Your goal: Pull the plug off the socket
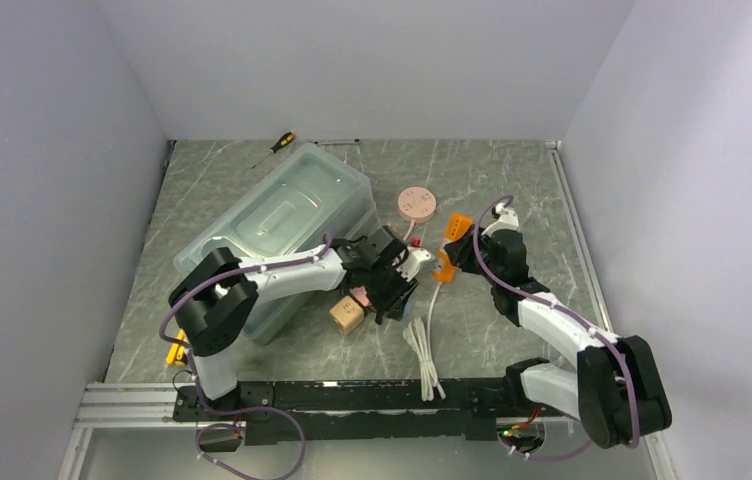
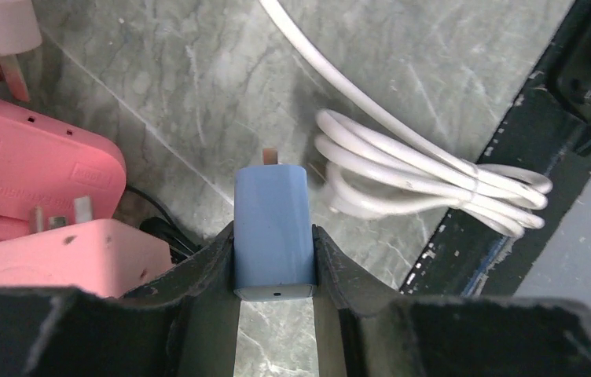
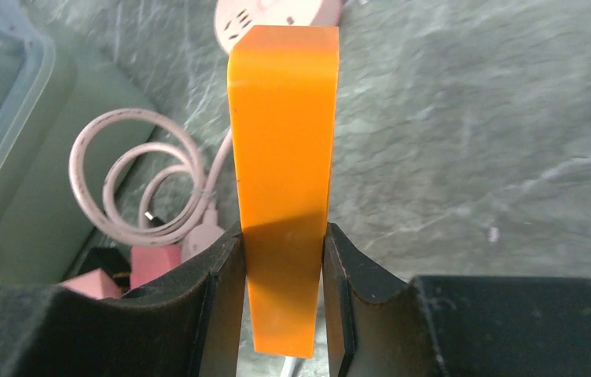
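My left gripper is shut on a blue plug. The plug's metal prong is bare and points at the table, in no socket. In the top view the left gripper is at mid-table, tilted down. A coiled white cable lies just beyond the plug, and it also shows in the top view. My right gripper is shut on the orange socket block and holds it above the table. In the top view that gripper and the socket are a little to the right of the left gripper.
Pink adapters lie left of the plug. A round pink socket with a coiled pink cable sits behind. A clear lidded bin fills the left. A tan block lies near it, and a screwdriver lies at the back.
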Motion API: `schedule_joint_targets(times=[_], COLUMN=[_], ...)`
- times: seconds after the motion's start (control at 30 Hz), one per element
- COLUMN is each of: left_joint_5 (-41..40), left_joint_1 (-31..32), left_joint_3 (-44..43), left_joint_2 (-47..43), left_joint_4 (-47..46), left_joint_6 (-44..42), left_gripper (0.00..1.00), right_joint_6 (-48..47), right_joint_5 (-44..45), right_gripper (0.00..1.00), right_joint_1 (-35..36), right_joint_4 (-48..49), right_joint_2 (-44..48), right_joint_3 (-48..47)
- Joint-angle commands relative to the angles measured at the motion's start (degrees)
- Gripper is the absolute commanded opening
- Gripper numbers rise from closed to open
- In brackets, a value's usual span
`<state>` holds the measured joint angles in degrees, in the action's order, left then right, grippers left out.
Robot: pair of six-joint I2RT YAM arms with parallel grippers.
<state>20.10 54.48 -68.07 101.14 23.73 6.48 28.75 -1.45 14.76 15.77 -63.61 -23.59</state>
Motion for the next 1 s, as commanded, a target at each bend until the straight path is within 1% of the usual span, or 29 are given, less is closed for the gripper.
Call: schedule_joint_targets(times=[0.0, 0.03, 0.07, 0.13, 0.17, 0.2, 0.23, 0.33, 0.4, 0.47, 0.6, 0.67, 0.73, 0.8, 0.9, 0.97], left_joint_5=[-2.6, -2.5, -2.7, -3.3, -3.6, -3.8, -3.9, -4.1, -4.6, -5.0, -5.7, -5.8, -5.9, -5.5, -2.7, -3.8], left_joint_1=[0.4, 0.4, 0.4, 0.5, 0.5, 0.5, 0.5, 0.5, 0.5, 0.5, 0.2, -0.5, -2.0, -4.7, -12.0, -17.5], left_joint_3=[-3.2, -3.3, -3.5, -4.1, -4.3, -4.5, -4.6, -4.8, -5.0, -5.2, -6.4, -7.4, -8.7, -10.0, -11.6, -13.0], left_joint_2=[2.1, 2.5, 2.8, 3.5, 3.8, 4.1, 4.3, 4.4, 4.0, 3.4, 1.1, -0.9, -3.9, -6.7, -10.9, -13.5], left_joint_4=[2.3, 2.3, 2.4, 2.9, 3.2, 3.5, 3.7, 3.9, 3.9, 4.1, 4.1, 4.1, 3.8, 3.1, 1.8, 2.2], left_joint_6=[-0.8, -0.8, -0.8, -0.8, -0.9, -0.9, -0.9, -0.9, -1.0, -1.1, -1.9, -1.8, -1.4, -0.2, 4.0, 5.7], left_gripper=[0.00, 0.03, 0.07, 0.21, 0.29, 0.40, 0.49, 0.75, 0.88, 0.98, 1.00, 1.00, 1.00, 1.00, 1.00, 1.00], right_joint_6=[0.7, 0.8, 0.8, 1.2, 1.3, 1.3, 1.3, 1.3, 1.3, 1.1, 0.3, -0.4, -1.4, -2.7, -4.7, -6.3], right_joint_5=[-8.7, -8.5, -8.3, -7.6, -7.3, -7.1, -7.0, -6.4, -5.6, -4.5, -1.3, 0.9, 3.6, 6.2, 10.0, 12.0], right_gripper=[0.00, 0.00, 0.00, 0.04, 0.09, 0.15, 0.21, 0.49, 0.64, 0.76, 0.93, 0.98, 1.00, 1.00, 1.00, 1.00], right_joint_1=[0.0, 0.0, 0.0, 0.0, 0.0, 0.0, 0.0, 0.0, 0.0, 0.0, 0.0, 0.0, 0.0, 0.0, 0.0, 0.0], right_joint_4=[8.0, 7.5, 7.0, 5.8, 5.2, 4.6, 4.3, 3.4, 2.7, 1.7, -1.1, -3.9, -7.4, -11.6, -17.4, -21.1], right_joint_2=[-3.6, -4.6, -5.7, -7.5, -8.3, -9.0, -9.6, -10.4, -10.3, -9.6, -6.4, -4.3, -2.1, 0.2, 3.4, 5.5], right_joint_3=[-1.2, -1.7, -2.2, -3.0, -3.4, -3.7, -4.0, -4.7, -4.9, -5.0, -5.8, -7.0, -8.7, -10.7, -14.4, -17.6])
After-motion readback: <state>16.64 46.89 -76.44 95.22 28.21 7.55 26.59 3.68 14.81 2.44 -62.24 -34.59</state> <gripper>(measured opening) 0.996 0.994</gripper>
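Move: The left hand holds the blue plug, already off the orange socket; its put-down spot on the table is about 3 cm below and 1 cm left. From that hand the beige adapter lies some 9 cm left and level, the pink cube about 7 cm ahead and 5 left, and the white cord bundle 6 back and 6 right. The right hand holds the orange socket about 4 cm above its own spot, 2 cm left of the hand; the round pink socket lies 9 cm ahead and 6 left of the hand. The left hand sinks about 2 cm with the blue plug, opens wide to let go, then climbs away and forward, ending some 8 cm above and 7 cm ahead of where it began. Meanwhile the right hand carries the orange socket a couple of centimetres left and 3 cm down, tipping slightly downward, opens just after the left to leave the socket on the table, then lifts about 7 cm straight off while drawing back to the right. ##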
